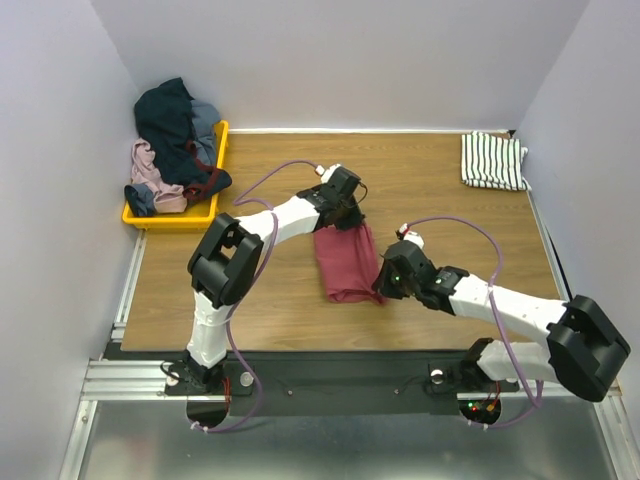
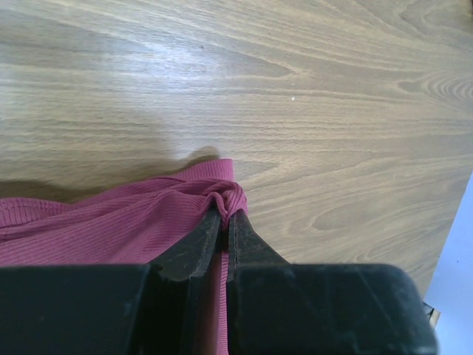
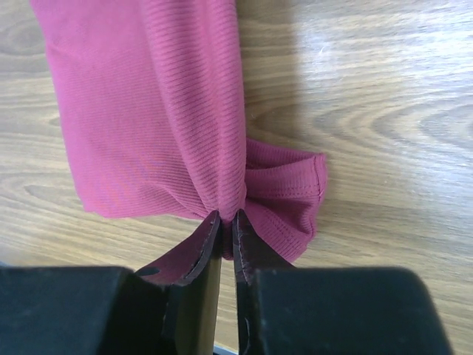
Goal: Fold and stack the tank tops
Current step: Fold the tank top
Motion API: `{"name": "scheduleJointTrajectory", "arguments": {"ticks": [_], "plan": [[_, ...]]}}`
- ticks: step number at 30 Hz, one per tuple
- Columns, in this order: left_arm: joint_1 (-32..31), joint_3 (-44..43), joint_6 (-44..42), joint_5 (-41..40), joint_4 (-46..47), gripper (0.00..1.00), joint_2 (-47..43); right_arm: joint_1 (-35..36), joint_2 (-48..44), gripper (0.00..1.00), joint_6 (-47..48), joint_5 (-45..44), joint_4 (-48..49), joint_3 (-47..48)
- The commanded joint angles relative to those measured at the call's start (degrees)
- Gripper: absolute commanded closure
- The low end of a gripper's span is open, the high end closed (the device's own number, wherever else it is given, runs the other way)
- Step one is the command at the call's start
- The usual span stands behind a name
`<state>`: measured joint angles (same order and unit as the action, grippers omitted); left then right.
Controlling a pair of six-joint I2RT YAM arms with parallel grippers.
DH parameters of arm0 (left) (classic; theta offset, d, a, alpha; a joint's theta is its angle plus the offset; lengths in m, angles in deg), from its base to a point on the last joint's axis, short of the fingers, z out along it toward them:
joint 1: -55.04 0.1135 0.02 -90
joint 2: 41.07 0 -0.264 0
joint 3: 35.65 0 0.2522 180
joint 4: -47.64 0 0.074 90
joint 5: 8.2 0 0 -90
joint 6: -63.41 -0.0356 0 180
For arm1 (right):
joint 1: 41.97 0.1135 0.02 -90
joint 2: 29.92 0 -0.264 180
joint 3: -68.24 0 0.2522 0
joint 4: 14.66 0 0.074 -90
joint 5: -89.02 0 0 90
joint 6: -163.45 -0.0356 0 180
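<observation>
The dark red tank top (image 1: 345,262) lies folded lengthwise in the middle of the table. My left gripper (image 1: 343,222) is shut on its far end; in the left wrist view the ribbed red cloth (image 2: 126,222) bunches between the jaws at my left gripper (image 2: 225,214). At the near right edge of the red tank top, my right gripper (image 1: 382,284) is pinching the cloth. In the right wrist view, red cloth (image 3: 148,111) is gathered in my right gripper (image 3: 228,217). The striped tank top (image 1: 492,160) lies folded at the far right corner.
A yellow tray (image 1: 215,205) heaped with other clothes sits at the far left. White walls close in the table on the left, back and right. Bare wood (image 1: 450,220) spreads around the red top.
</observation>
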<state>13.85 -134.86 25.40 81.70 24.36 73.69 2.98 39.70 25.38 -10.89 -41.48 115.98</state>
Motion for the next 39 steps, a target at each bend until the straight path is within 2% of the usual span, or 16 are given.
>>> {"name": "scheduleJointTrajectory", "arguments": {"ticks": [1,6,12,18,20,22,27,30,33,37,39], "plan": [[-0.47,-2.97,-0.22,-1.66,3.1,1.0,0.02,-0.3,-3.0,0.84,-0.88,-2.3,-2.14,-0.4],[-0.82,-2.79,-0.48,-0.87,3.63,1.0,0.46,-0.48,-5.02,0.82,-1.23,-4.15,-4.87,-0.23],[-1.26,-4.55,-1.62,-0.17,3.89,0.98,1.26,-0.56,-5.38,0.69,-1.67,-5.38,-6.01,-0.31],[-1.17,-4.64,-3.73,3.87,6.43,0.85,0.73,-0.56,-6.69,0.37,-1.5,-7.4,-9.08,1.62],[-1.26,-4.64,-4.7,5.62,7.14,0.77,0.47,-0.56,-7.22,0.32,-1.5,-7.84,-10.22,2.75],[-1.09,-4.2,-5.31,7.03,8.46,0.74,-0.58,-0.48,-7.75,0.26,-1.41,-8.8,-10.84,3.37],[-0.47,-4.28,-6.81,10.46,10.84,0.61,-2.96,-0.48,-8.1,0.18,0.25,-11.35,-13.04,7.14],[0.14,-4.9,-7.43,12.05,10.75,0.59,-3.75,-0.83,-5.21,0.13,2.28,-13.73,-13.13,10.05],[1.28,-1.66,-6.29,9.25,10.22,0.59,-7.95,-3.54,-0.21,0.1,5.79,-14.0,-12.52,13.82],[4.44,8.51,-2.69,4.24,9.61,0.59,-15.41,-11.44,6.55,0.1,12.91,-4.27,-5.59,17.08],[4.89,11.34,-2.5,1.61,7.68,0.6,-19.37,-12.95,8.76,0.11,15.36,-2.58,-4.17,18.58]]}}
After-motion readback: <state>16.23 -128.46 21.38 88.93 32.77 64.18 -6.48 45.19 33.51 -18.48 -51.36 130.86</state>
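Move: Just beyond the tank top's far right corner, the left hand still pinches it: the middle of the tank top lies about 10 cm back, 3 cm to its left and 5 cm below, the striped stack some 16 cm ahead and 35 cm right, the yellow basket about 12 cm ahead and 45 cm left. From the right hand, closed at the near right corner, that middle is roughly 6 cm ahead, 9 cm left and 3 cm below; the striped stack is 31 cm ahead and 28 cm right. Laying the fold down, both hands ease 3 to 4 cm rightward while their fingers open and let go of the right corners. The left dips slightly first, opens only partway, then rises about 7 cm and swings back left; the right opens wide, lifts, then heads forward some 7 cm along the right edge towards the far corner. ##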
